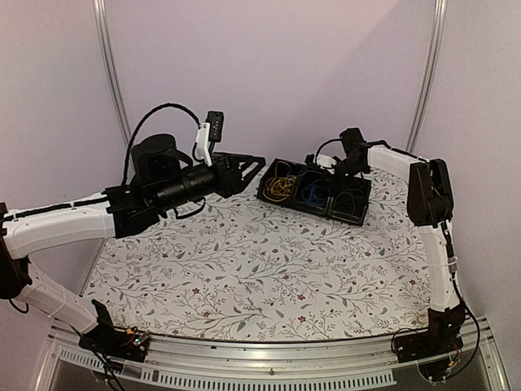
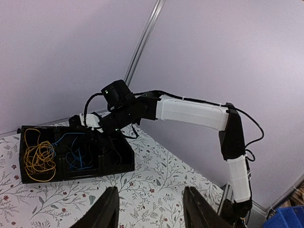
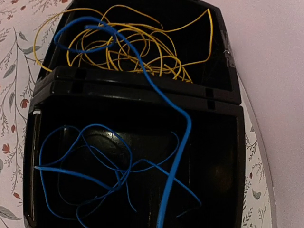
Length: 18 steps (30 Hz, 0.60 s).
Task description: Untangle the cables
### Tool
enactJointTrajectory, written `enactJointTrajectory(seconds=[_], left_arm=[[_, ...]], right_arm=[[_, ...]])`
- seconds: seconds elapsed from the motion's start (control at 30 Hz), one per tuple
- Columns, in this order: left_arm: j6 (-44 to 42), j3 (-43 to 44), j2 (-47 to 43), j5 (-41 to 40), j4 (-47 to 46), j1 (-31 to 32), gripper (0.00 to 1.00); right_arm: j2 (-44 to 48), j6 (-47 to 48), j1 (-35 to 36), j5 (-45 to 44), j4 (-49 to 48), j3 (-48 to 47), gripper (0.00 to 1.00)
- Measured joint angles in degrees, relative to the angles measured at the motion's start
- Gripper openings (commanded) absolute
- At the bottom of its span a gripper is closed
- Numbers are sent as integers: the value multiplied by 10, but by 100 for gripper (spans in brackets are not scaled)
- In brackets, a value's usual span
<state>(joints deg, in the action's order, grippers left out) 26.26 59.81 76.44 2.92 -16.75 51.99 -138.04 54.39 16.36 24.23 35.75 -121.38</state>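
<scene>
A black tray (image 1: 313,212) with three compartments stands at the back of the table. Yellow cables (image 1: 279,186) fill its left compartment, blue cables (image 1: 313,189) the middle one, and dark cables (image 1: 350,199) the right. My right gripper (image 1: 338,167) hangs over the tray's far edge. Its fingers are outside the right wrist view. In that view one blue cable (image 3: 183,128) rises toward the camera from the yellow cables (image 3: 133,47), crossing the divider (image 3: 142,90) above the loose blue cables (image 3: 85,161). My left gripper (image 2: 151,202) is open and holds nothing, left of the tray (image 2: 76,173).
A floral cloth (image 1: 260,261) covers the table. Lilac walls with two metal posts (image 1: 110,73) close in behind and beside the tray. A blue object (image 2: 287,219) shows past the table's near edge. A metal rail (image 1: 269,358) runs along the near edge.
</scene>
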Motion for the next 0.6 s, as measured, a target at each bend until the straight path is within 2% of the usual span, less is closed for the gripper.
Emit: enactJointTrajectory(seconds=[0.1,0.17,0.2,0.27,0.37,0.47,0.6], left_arm=[[3,-5,0,0,-1,0,49],[4,-7,0,-1,-1,-1,49],[6,-9,0,-1,-2,-2,49],[8,-11,0,-2,-1,-3,48],[12,-12,0,-1,-2,-4,48],[14,-14,0,-1,-4,-4,48],[15,-19,0,0,-7,-6,48]], right_arm=[[-1,25,12,-37,-12,26,6],[0,35,18,-54,-15,31,17],[0,38,21,-62,-17,34,29],[0,43,26,-72,-17,36,47],[1,48,27,-83,-16,40,64],[15,56,26,-90,-6,65,71],[59,66,28,-92,12,103,73]])
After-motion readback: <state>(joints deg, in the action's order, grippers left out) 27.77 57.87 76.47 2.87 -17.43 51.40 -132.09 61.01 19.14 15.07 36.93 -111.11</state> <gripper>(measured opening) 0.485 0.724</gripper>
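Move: Just right of the middle compartment of the black bin, the right hand holds the blue cable; that compartment's middle lies about 5 cm to its left, 2 cm back and 4 cm below. The yellow coil is some 17 cm to the hand's left and 1 cm ahead, the bin's right compartment about 7 cm right and 5 cm back, both slightly lower than the hand. From the left hand, the middle compartment is roughly 27 cm ahead, 19 cm right and 31 cm below. Sinking about 3 cm with the blue cable at the middle compartment, the right hand tips its fingers some 10 degrees more steeply down and opens them from shut to well open, giving up its pinch on the cable. It then draws back about 3 cm towards its base, just starting to rise, with the blue strand still running between the parted fingers. ##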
